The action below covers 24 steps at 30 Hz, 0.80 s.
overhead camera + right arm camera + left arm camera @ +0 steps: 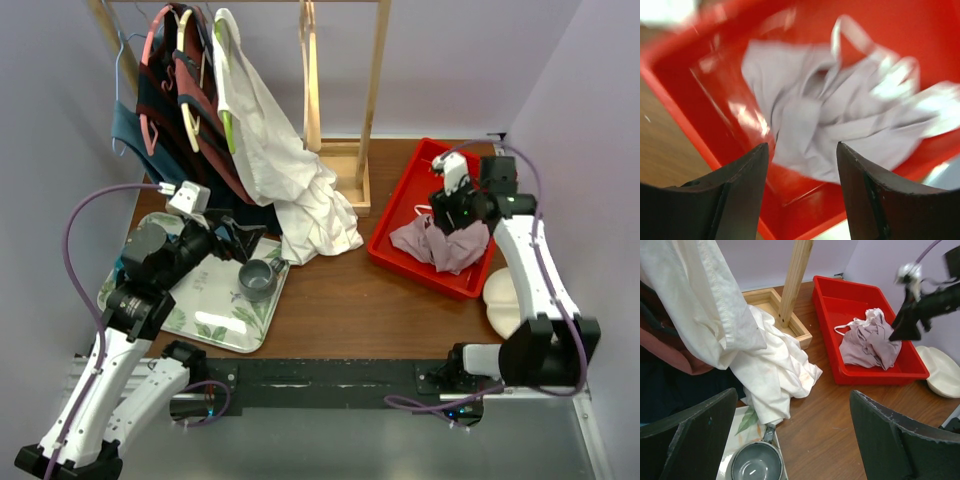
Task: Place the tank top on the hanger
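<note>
The mauve tank top lies crumpled in the red bin, one thin strap looped out toward the back. My right gripper hovers just over the heap. In the blurred right wrist view its jaws stand apart, with the tank top just past the tips and nothing pinched. The pale wooden hanger hangs from the rack's top rail at the back. My left gripper is over the tray, far from the bin. Its jaws are wide open and empty. The left wrist view also takes in the tank top.
A large white shirt and dark garments hang from the wooden rack, the shirt pooling on the table. A grey mug stands on a leaf-print tray. A white pad lies by the right arm.
</note>
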### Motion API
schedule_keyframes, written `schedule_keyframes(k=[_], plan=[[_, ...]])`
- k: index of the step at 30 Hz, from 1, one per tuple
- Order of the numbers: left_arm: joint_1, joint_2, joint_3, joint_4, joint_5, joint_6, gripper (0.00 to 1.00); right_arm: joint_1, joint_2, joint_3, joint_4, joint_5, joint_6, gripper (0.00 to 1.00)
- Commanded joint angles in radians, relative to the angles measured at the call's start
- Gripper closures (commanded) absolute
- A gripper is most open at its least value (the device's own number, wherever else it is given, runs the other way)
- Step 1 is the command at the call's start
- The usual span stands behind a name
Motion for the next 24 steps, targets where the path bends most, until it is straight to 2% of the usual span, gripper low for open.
schedule_keyframes(k=[1, 4, 5, 6, 7, 8, 12, 16, 18, 22, 24], plan=[[-0.007, -0.010, 0.020, 0.040, 0.017, -0.016, 0.00, 0.000, 0.070, -0.112, 0.088, 0.094, 0.003, 0.39], [-0.007, -0.010, 0.011, 0.042, 0.017, -0.015, 0.00, 0.000, 0.136, -0.149, 0.136, 0.139, -0.002, 0.43], [-0.007, -0.008, 0.011, 0.042, 0.017, -0.015, 0.00, 0.000, 0.148, -0.152, 0.144, 0.144, -0.003, 0.50], [-0.007, -0.010, 0.010, 0.040, 0.017, -0.015, 0.00, 0.000, 0.162, -0.152, 0.139, 0.139, -0.009, 0.79], [-0.007, -0.011, 0.008, 0.039, 0.015, -0.013, 0.00, 0.000, 0.161, -0.144, 0.130, 0.127, -0.013, 0.92], [-0.007, -0.013, 0.010, 0.036, 0.014, -0.012, 0.00, 0.000, 0.150, -0.135, 0.100, 0.112, -0.016, 1.00], [-0.007, -0.011, 0.017, 0.027, 0.012, -0.009, 0.00, 0.000, 0.006, -0.017, 0.003, 0.046, -0.019, 1.00], [-0.007, 0.004, 0.019, 0.063, 0.054, -0.032, 0.00, -0.001, -0.106, 0.267, -0.062, 0.059, -0.016, 1.00], [-0.007, 0.010, 0.020, 0.094, 0.072, -0.048, 0.00, 0.000, -0.111, 0.372, -0.094, 0.035, -0.002, 1.00], [-0.007, 0.028, 0.020, 0.128, 0.126, -0.090, 0.00, 0.000, -0.096, 0.650, -0.122, -0.131, 0.049, 1.00], [-0.007, 0.042, 0.020, 0.152, 0.153, -0.096, 0.00, 0.000, -0.062, 0.744, -0.137, -0.281, 0.101, 1.00]])
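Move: The tank top's bunched middle lies about 12 cm below the right hand, some 3 cm back and 3 cm to its left. The red tray under it is centred roughly 3 cm ahead, 3 cm left and 13 cm below, and the white plate some 18 cm back and 21 cm right. From the left hand, the tank top is about 12 cm ahead, 43 cm right and 25 cm below. Right hand dips about 11 cm, pinches the tank top, then lifts it some 35 cm, fingertips tilting up. ##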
